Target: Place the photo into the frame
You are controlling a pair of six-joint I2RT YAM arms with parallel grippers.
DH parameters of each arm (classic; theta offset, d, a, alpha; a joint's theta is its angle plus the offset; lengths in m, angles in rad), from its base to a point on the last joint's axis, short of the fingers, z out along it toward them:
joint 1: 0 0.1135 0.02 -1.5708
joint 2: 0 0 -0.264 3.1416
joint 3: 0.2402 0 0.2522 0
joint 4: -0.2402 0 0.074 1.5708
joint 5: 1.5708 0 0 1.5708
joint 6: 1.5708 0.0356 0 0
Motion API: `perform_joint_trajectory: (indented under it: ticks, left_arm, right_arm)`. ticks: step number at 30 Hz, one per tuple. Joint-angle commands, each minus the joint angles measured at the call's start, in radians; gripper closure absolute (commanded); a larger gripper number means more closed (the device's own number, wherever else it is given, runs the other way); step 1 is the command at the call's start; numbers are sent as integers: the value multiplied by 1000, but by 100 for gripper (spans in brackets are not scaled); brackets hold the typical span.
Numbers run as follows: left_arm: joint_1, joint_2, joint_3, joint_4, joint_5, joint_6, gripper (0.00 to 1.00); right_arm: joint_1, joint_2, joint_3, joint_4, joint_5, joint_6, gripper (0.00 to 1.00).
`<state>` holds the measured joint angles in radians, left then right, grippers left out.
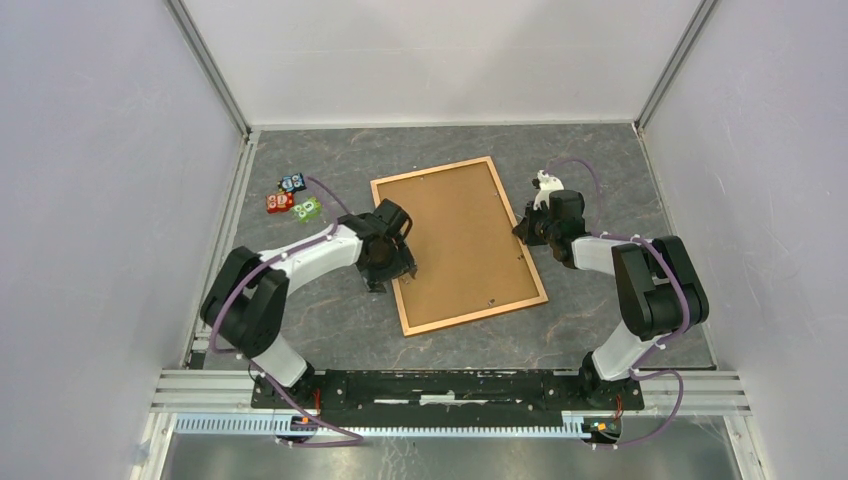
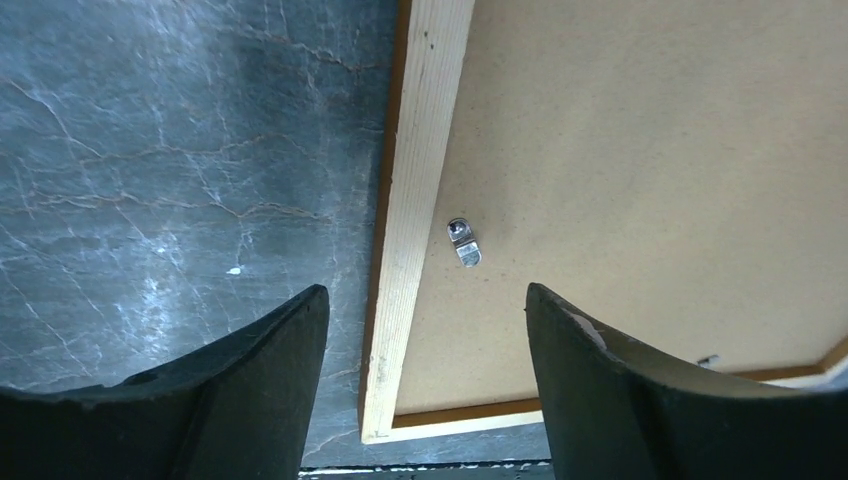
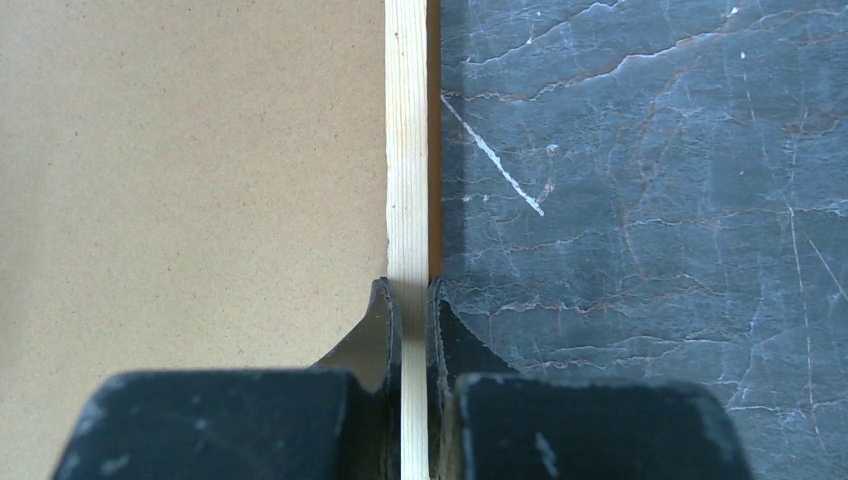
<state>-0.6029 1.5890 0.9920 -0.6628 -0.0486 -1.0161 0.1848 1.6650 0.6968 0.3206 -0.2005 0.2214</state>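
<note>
The frame lies face down on the dark marbled table, its plain brown fibreboard back turned up. My left gripper hovers over the frame's left rail near its near-left corner. In the left wrist view this gripper is open, its fingers straddling the pale wooden rail without touching it. A small metal clip sits on the back just inside that rail. My right gripper is shut on the frame's right rail, which runs between its fingers. The photo is out of view.
Three small coloured blocks sit on the table at the back left, behind the left arm. White enclosure walls close in the table on the left, right and back. The arms' base rail runs along the near edge.
</note>
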Motion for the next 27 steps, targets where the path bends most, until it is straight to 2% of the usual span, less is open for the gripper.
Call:
perform_joint_trajectory:
  ticks: [1,8,17,23,27]
  left_arm:
    - [-27,63,74,-88,-74,-122,23]
    - [-38,123,108,-129,-120,-139,40]
    - [-38,184,140,-120,-93,-85,39]
    - [-38,193,145,-163,-119,-25,42]
    - [-40,193,132,-177,-143,17,53]
  right_arm:
    - [-4,-23,-8,25,-28,29,100]
    - [-3,-21,-8,29,-33,31,100]
    - [-3,-21,-8,29,-35,31,100]
    - [-3,-26,-10,28,-34,30,100]
    - [-4,-25,-9,29,-35,30,100]
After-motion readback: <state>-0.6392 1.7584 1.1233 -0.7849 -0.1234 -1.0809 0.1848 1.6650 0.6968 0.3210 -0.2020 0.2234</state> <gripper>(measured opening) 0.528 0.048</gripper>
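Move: The small metal clip on the backing board sits about 2 cm to the right of my left hand, 1 cm ahead and 3 cm below. The frame's left rail runs about 1 cm to that hand's left, with the near-left corner some 13 cm back and 2 cm right. The near clip is roughly 20 cm right and 5 cm back. From my right hand, still gripping the right rail, the left clip is about 25 cm left and 12 cm back. I lower my open left hand about 2 cm so its fingers straddle the left rail and the clip, tilting some 10 degrees so the tips swing left. Then I hold that height and keep narrowing the fingers, the left one coming against the rail's outer side and the right one against the clip's inner side, pushing its free end towards the rail. My right hand keeps its grip, motionless. ##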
